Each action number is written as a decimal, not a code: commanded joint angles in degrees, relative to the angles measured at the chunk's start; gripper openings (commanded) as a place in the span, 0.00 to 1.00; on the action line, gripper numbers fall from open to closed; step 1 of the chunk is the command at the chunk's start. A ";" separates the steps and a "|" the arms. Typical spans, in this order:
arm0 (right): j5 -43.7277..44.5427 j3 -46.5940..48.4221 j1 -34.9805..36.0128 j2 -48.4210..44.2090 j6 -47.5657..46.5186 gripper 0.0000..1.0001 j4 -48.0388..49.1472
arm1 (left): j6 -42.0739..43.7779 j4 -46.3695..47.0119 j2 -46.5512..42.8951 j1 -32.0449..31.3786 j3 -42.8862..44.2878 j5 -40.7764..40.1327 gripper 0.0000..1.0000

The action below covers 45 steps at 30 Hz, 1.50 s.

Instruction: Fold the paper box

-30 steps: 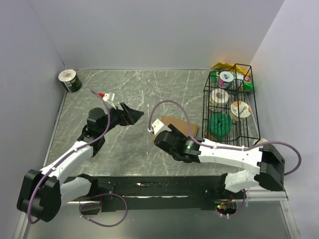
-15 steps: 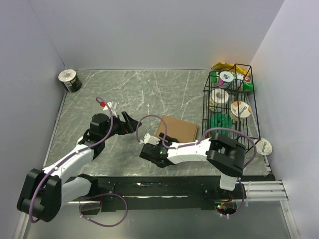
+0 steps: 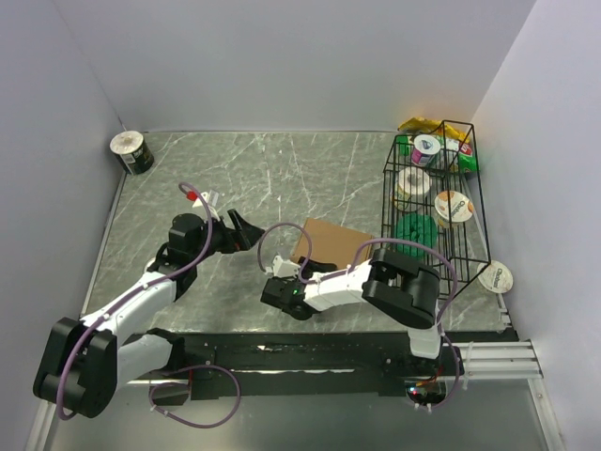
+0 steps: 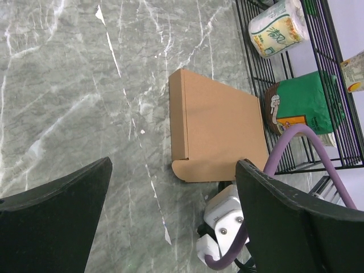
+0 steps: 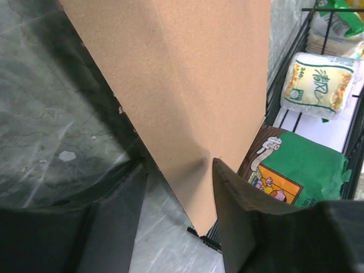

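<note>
The paper box (image 3: 334,242) is a thin brown cardboard box lying flat on the marble table, right of centre. It also shows in the left wrist view (image 4: 219,128) and fills the upper part of the right wrist view (image 5: 187,74). My right gripper (image 3: 302,272) is at the box's near edge. Its jaws (image 5: 177,164) are partly apart with that edge between them. The right fingertip (image 5: 223,173) lies on the cardboard, while the left one stands off its edge. My left gripper (image 3: 246,230) hovers wide open to the left of the box (image 4: 173,165), holding nothing.
A black wire basket (image 3: 474,202) with paper rolls, a green pack (image 5: 301,165) and cups stands right of the box, close to its far edge. A round tin (image 3: 131,152) sits in the far left corner. A small lidded cup (image 3: 495,277) lies right of the basket.
My right arm has folded back and swung left, and its gripper now sits at the box's near edge with narrower jaws. My left gripper has drawn back slightly to the left.
</note>
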 commanded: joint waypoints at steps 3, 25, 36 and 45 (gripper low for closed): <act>4.57 -0.14 -0.72 -0.20 -2.22 0.41 4.06 | 0.63 2.61 -0.78 0.04 0.53 1.80 0.96; -33.37 13.91 -7.47 -23.04 -4.60 0.06 -18.15 | 1.07 -9.43 -8.86 0.39 7.11 1.80 0.96; -68.35 24.11 -21.18 -22.09 -13.29 0.08 -26.59 | 1.16 -8.92 -17.48 0.83 5.89 5.83 0.96; -85.66 32.98 -30.07 -14.19 -17.61 0.09 -33.01 | -2.98 0.40 -13.97 0.83 1.49 11.21 0.96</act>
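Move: The paper box lies flat just in front of my right hand, its middle about 5 cm ahead and 3 cm right at fingertip height, with its near edge between my half-open fingers. In the wire rack, the green package stands some 19 cm right and 6 cm ahead; the rack's own middle is about 24 cm right, 11 cm ahead. From my left hand the box is roughly 14 cm right, about 1 cm ahead and 12 cm below. With a nudge of about 1 cm forward I shut my right fingers on the near edge of the paper box, pinching the thin board, then lift it some 15 cm and a little left while rolling that hand's left side up and tipping its fingers down, roughly 45 degrees each. My left hand, empty and open, rises about 8 cm and draws back slightly. ##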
